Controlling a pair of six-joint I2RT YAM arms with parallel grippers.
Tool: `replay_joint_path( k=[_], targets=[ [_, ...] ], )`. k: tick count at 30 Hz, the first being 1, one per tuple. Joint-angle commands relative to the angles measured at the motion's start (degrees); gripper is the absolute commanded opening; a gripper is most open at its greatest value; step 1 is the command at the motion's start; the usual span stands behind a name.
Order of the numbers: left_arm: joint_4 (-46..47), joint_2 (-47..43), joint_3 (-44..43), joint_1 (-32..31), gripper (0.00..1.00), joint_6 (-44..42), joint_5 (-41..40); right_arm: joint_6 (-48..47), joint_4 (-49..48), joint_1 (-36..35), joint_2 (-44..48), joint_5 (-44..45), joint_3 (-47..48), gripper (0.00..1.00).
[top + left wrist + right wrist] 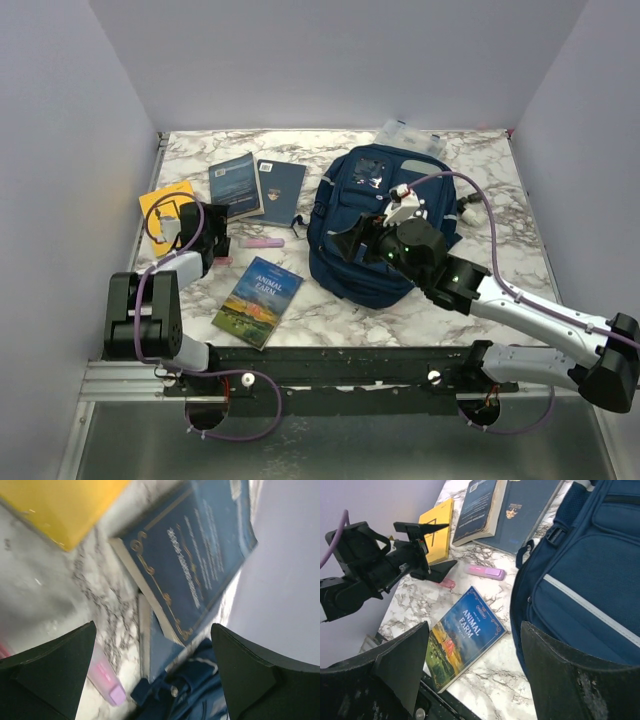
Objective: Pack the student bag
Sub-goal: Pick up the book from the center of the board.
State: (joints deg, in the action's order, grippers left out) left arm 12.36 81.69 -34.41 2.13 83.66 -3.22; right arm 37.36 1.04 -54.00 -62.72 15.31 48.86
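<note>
The student bag (pixel 385 215), navy with grey stripes, lies flat in the middle of the marble table. My right gripper (pixel 352 240) hovers at the bag's left edge, open and holding nothing. In the right wrist view its fingers frame the Animal Farm book (pixel 465 640) and the bag's side (pixel 585 570). My left gripper (pixel 215 238) stands wide open low over the table, left of the bag, also holding nothing. Beyond the left gripper's fingers (pixel 50 675) I see a pink highlighter (pixel 105 677) and a corner of the bag (pixel 200 695).
A yellow book (pixel 165 205), a dark blue book (pixel 235 185) and a navy book (pixel 280 190) lie at the back left. The pink highlighter (pixel 265 242) lies between them and the Animal Farm book (pixel 258 300). A clear plastic box (pixel 410 135) sits behind the bag.
</note>
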Motion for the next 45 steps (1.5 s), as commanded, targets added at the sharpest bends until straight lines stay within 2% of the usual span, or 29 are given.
replay_joint_path(
  k=[1, 3, 7, 12, 17, 29, 31, 34, 37, 40, 45],
  targets=[
    [6.7, 5.4, -1.0, -1.3, 0.98, 7.3, -8.3, -1.9, 1.8, -0.2, 1.8, 4.5, -1.3, 0.78],
    [9.5, 7.8, -0.8, -1.8, 0.98, 7.7, -11.1, -2.2, 2.3, -0.1, 2.0, 5.2, -1.1, 0.78],
    [20.2, 13.0, 1.6, -1.9, 0.98, 10.8, -11.2, -2.3, 3.3, -0.2, 2.1, 4.7, -0.3, 0.78],
    [31.0, 17.6, 4.0, -2.8, 0.92, 13.0, -13.0, -2.4, 4.0, -0.2, 2.6, 5.4, 0.1, 0.78],
    [33.4, 19.4, 4.0, -3.0, 0.86, 14.1, -13.5, -3.2, 4.4, -0.2, 3.6, 7.0, 0.9, 0.78],
    [38.9, 22.7, 3.0, -2.8, 0.48, 12.2, -12.5, -3.5, 5.0, -0.1, 5.1, 8.3, 2.2, 0.78],
    [40.0, 23.0, 2.8, -2.7, 0.39, 11.4, -11.7, -3.6, 5.4, -0.1, 5.5, 8.9, 1.8, 0.78],
    [41.8, 23.5, 2.2, -1.1, 0.15, 9.3, -9.2, -3.6, 5.8, -0.2, 6.2, 10.1, 1.0, 0.78],
    [42.8, 22.5, 1.9, -0.5, 0.02, 7.4, -7.0, -3.5, 6.2, -0.2, 6.8, 10.5, 0.5, 0.78],
    [42.2, 20.3, 0.1, -0.1, 0.0, 3.0, -0.7, -4.9, 4.9, -0.2, 5.9, 10.4, -0.6, 0.78],
    [37.6, 14.8, 0.3, 0.6, 0.0, 5.1, 10.0, -9.6, 4.5, -0.2, 1.5, 10.5, 0.0, 0.78]
  ],
)
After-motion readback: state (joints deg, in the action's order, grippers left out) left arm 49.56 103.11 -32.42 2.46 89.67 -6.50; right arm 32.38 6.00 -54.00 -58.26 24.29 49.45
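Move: The blue Nineteen Eighty-Four book lies ahead of the left hand, its middle some 12 cm forward, 3 cm right and 5 cm lower. The yellow book lies 14 cm to this hand's left and 3 cm ahead; the dark blue book 15 cm right and 10 cm ahead; the pink case 10 cm right and 4 cm back. From the right hand the blue book is about 24 cm ahead, 28 cm left and 20 cm below. The left hand pinches the near edge of the blue book, one finger beneath and one on top. With fingers wide open, it first drops about 3 cm, then slides forward some 5 cm onto the edge, its fingers tipping up by some 15 degrees. It closes there and rises a couple of centimetres. The empty right hand drifts about 4 cm right over the backpack. ##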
